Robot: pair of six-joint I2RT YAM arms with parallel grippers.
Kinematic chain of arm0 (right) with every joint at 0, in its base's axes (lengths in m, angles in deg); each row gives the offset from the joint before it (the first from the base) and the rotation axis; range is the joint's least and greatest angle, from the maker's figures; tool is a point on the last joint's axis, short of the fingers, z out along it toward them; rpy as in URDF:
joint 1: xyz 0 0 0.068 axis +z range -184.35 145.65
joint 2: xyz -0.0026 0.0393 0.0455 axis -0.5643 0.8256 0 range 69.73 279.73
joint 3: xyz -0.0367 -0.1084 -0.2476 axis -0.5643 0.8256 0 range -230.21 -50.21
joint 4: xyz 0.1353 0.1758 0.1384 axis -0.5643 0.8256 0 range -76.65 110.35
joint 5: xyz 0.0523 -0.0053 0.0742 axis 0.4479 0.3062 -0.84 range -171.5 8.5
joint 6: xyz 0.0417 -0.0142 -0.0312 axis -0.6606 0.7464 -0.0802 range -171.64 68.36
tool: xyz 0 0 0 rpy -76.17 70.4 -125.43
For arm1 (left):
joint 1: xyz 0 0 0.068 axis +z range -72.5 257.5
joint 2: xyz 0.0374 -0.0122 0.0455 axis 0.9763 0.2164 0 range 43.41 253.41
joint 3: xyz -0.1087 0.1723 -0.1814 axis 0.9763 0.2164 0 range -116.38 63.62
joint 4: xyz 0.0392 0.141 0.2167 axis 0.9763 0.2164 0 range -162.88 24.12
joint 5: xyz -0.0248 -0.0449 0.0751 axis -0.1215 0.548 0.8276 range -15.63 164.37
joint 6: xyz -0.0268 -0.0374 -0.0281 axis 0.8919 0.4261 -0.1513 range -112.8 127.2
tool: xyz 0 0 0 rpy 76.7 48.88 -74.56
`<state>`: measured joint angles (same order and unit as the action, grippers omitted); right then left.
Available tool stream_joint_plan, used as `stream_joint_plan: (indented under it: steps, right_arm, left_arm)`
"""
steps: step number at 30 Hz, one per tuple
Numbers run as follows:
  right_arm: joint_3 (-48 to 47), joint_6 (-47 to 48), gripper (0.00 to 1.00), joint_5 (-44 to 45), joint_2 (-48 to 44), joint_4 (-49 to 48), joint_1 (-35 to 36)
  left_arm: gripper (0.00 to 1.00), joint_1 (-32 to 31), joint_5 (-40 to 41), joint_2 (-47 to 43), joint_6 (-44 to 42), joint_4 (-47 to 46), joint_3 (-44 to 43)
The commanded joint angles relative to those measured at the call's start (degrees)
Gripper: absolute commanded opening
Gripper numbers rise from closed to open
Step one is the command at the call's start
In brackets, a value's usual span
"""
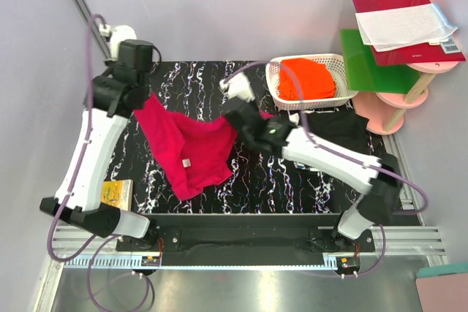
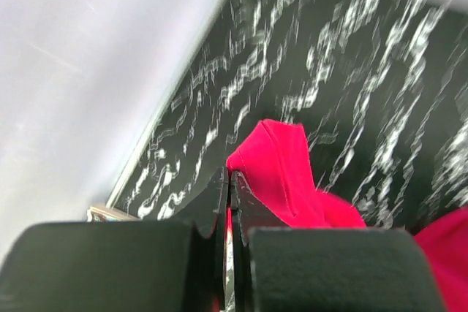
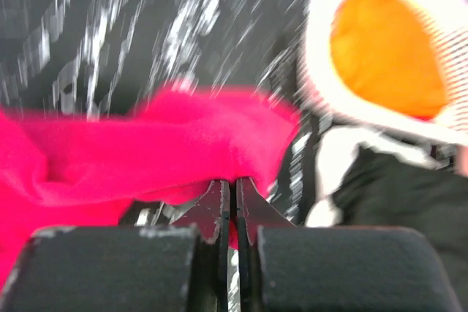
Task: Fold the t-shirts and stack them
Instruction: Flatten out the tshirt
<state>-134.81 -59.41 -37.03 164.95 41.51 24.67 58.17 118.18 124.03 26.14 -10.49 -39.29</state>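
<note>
A magenta-pink t-shirt (image 1: 186, 147) hangs stretched between my two grippers above the black marbled mat. My left gripper (image 1: 144, 97) is shut on its upper left corner, the cloth (image 2: 281, 173) pinched at the fingertips. At the shirt's right edge my right gripper (image 1: 240, 116) is shut on the pink cloth (image 3: 175, 144). The bright orange t-shirt (image 1: 307, 78) lies bunched in the white basket (image 1: 274, 82); it shows again (image 3: 384, 49) in the right wrist view. A black t-shirt (image 1: 340, 133) lies on the mat at the right, under my right arm.
A green board and pink round shelves (image 1: 380, 60) stand at the back right, with a red booklet and white paper (image 1: 406, 23) on top. A yellow book (image 1: 117, 193) lies by the left arm. Grey walls close in the left and back sides.
</note>
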Motion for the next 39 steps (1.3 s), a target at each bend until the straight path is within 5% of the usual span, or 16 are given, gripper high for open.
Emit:
stream_joint_plan:
  steps: [1,12,19,25,32,39]
  right_arm:
    - [-6.2,6.3,0.0,10.4,-10.7,-0.8,-2.0]
    - [8.7,10.4,0.0,2.3,-43.6,-4.7,-2.0]
    - [11.8,12.5,0.0,-10.6,-58.2,-3.8,-2.0]
    - [7.6,13.8,0.0,-9.6,-53.4,-6.6,-2.0]
    - [7.3,20.5,0.0,1.7,-37.2,-17.5,-3.2]
    - [10.1,6.6,0.0,-15.8,-22.8,-18.0,-20.2]
  left_arm:
    - [0.0,0.5,6.5,-4.6,-0.6,2.6,-9.4]
    - [0.0,0.4,3.9,-30.9,-0.2,1.3,1.0]
    - [0.0,0.4,-1.5,-39.7,-6.5,0.4,-8.5]
    - [0.0,0.3,-2.6,-29.8,-8.9,0.1,-22.3]
    - [0.0,0.4,-4.3,-9.1,-9.4,0.6,-27.2]
    - [0.0,1.5,-4.0,8.7,-7.6,0.6,-25.4]
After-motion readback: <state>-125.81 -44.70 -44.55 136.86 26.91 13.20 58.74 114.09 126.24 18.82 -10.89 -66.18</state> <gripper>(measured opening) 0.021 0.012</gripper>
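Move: Each hand already holds the red t-shirt clear of the table; its middle hangs about 14 cm to the left hand's right, a few centimetres back and some 24 below, and about 14 cm left of the right hand, slightly back and 12 below. From the right hand the white basket is some 24 cm ahead, 21 right and 19 down, the folded black stack 5 ahead, 26 right and 21 down. From the left hand the yellow book lies about 14 cm back, 8 left and 34 down. Keeping both grips shut on the red t-shirt, the hands swing it up and back towards the bases in one fast sweep, the left about 25 cm back and over 20 up, the right some 14 back and 25 up while pulling 20 cm to its right, away from the left hand, with the fingers tipping upward. Then both whip forward again to about their starting reach and sink some 8 cm, fingers tipping partly back down, the right hand easing back a little leftward yet ending about 12 cm farther from the left than it began. ##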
